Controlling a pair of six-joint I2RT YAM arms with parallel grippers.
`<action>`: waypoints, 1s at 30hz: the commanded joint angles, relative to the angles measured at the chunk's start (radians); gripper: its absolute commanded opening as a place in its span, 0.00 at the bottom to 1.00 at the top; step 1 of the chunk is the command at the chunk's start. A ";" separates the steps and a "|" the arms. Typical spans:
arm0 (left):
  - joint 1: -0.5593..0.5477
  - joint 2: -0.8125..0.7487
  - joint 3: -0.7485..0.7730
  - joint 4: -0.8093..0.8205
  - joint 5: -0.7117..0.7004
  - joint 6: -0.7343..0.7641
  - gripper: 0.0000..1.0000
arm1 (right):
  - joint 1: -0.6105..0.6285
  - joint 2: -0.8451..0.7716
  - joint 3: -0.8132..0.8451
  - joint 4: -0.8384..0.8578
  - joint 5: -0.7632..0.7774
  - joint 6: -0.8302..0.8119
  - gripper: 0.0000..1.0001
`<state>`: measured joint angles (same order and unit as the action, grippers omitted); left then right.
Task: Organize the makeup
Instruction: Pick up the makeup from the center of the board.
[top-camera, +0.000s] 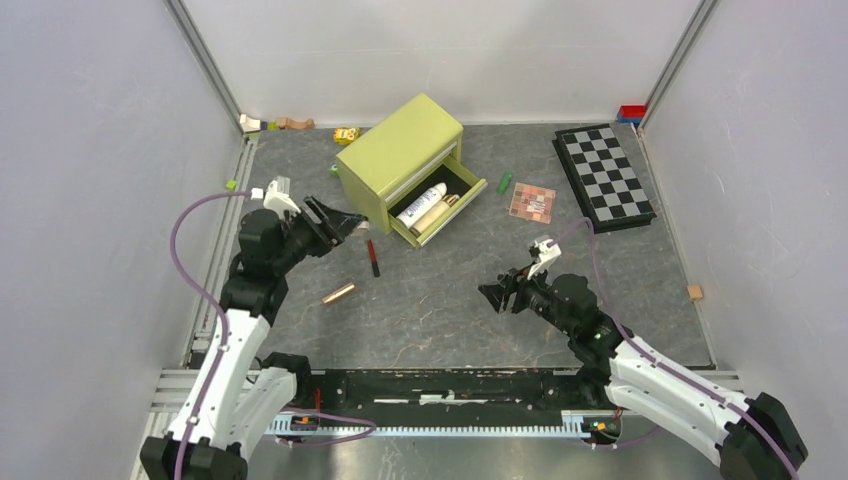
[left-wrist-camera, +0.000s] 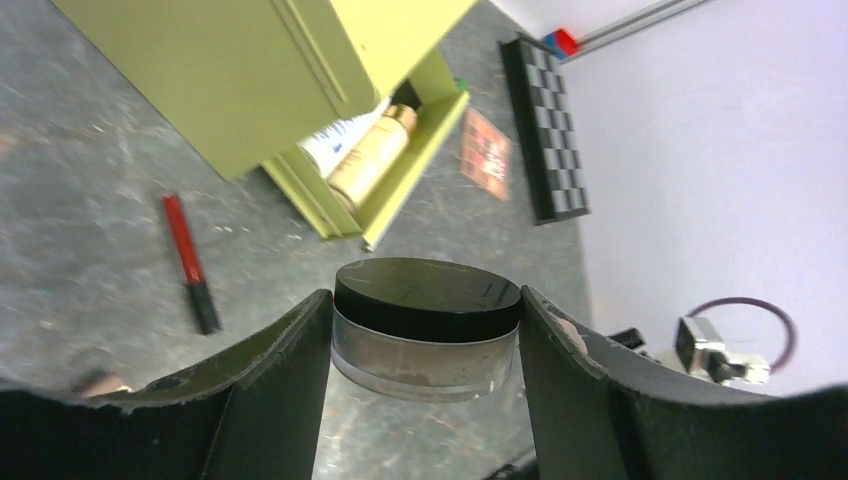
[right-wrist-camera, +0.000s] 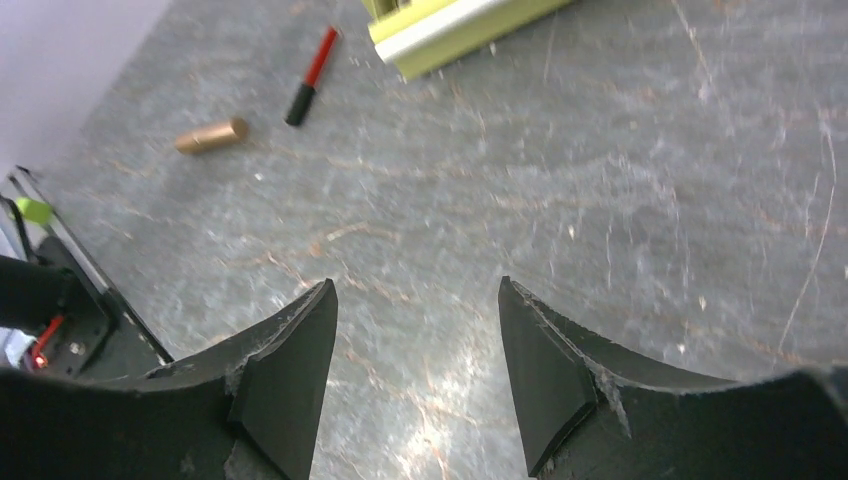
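Observation:
My left gripper (top-camera: 345, 222) is shut on a round compact with a black lid and clear base (left-wrist-camera: 427, 327), held above the table left of the green drawer box (top-camera: 398, 156). Its open drawer (top-camera: 440, 208) holds a white bottle (top-camera: 422, 203) and a tan tube (top-camera: 432, 216). A red-black pencil (top-camera: 373, 257) and a rose-gold tube (top-camera: 339, 293) lie on the table below the box; both also show in the right wrist view, the pencil (right-wrist-camera: 311, 75) and the tube (right-wrist-camera: 211, 136). A green stick (top-camera: 505, 182) and the pink-brown palette (top-camera: 532, 202) lie right of the drawer. My right gripper (top-camera: 497, 295) is open and empty.
A chequered board (top-camera: 603, 176) lies at the back right. Small toy blocks (top-camera: 276, 124) sit along the back wall, with a red and blue block (top-camera: 630, 113) in the far right corner and a tan block (top-camera: 695, 292) at the right edge.

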<state>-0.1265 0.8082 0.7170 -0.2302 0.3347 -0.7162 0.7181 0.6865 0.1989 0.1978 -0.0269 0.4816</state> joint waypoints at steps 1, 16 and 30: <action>-0.002 -0.096 -0.044 0.071 0.088 -0.309 0.49 | 0.023 -0.030 0.022 0.208 0.019 -0.034 0.67; -0.003 -0.142 -0.096 0.269 0.217 -0.440 0.44 | 0.235 0.057 0.054 0.506 0.155 -0.268 0.67; -0.009 -0.245 -0.118 0.487 0.360 -0.062 0.35 | 0.248 -0.058 0.078 0.324 0.210 -0.356 0.67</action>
<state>-0.1329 0.6441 0.6056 0.1093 0.6422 -0.9947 0.9604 0.6670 0.2348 0.5735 0.1390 0.1825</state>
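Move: The powder jar is already pinched in the left gripper, about 24 cm above the table; the empty right gripper is some 26 cm to the right of it, 8 cm nearer the bases and 13 cm lower. From the left gripper, the open drawer lies roughly 15 cm ahead, 14 cm right and 19 cm down, the red pencil about 5 cm ahead and 23 cm down. From the right gripper, the jar is 26 cm left, 8 cm ahead and 13 cm up. Keep the jar pinched and lift the left gripper about 7 cm while drawing it back and rightwards towards the right gripper, rolling its left side down, then swinging clockwise and tipping the fingers up. Raise the open, empty right gripper about 11 cm with a slight shift left towards the jar, tilting its fingers up by some 30 degrees. ##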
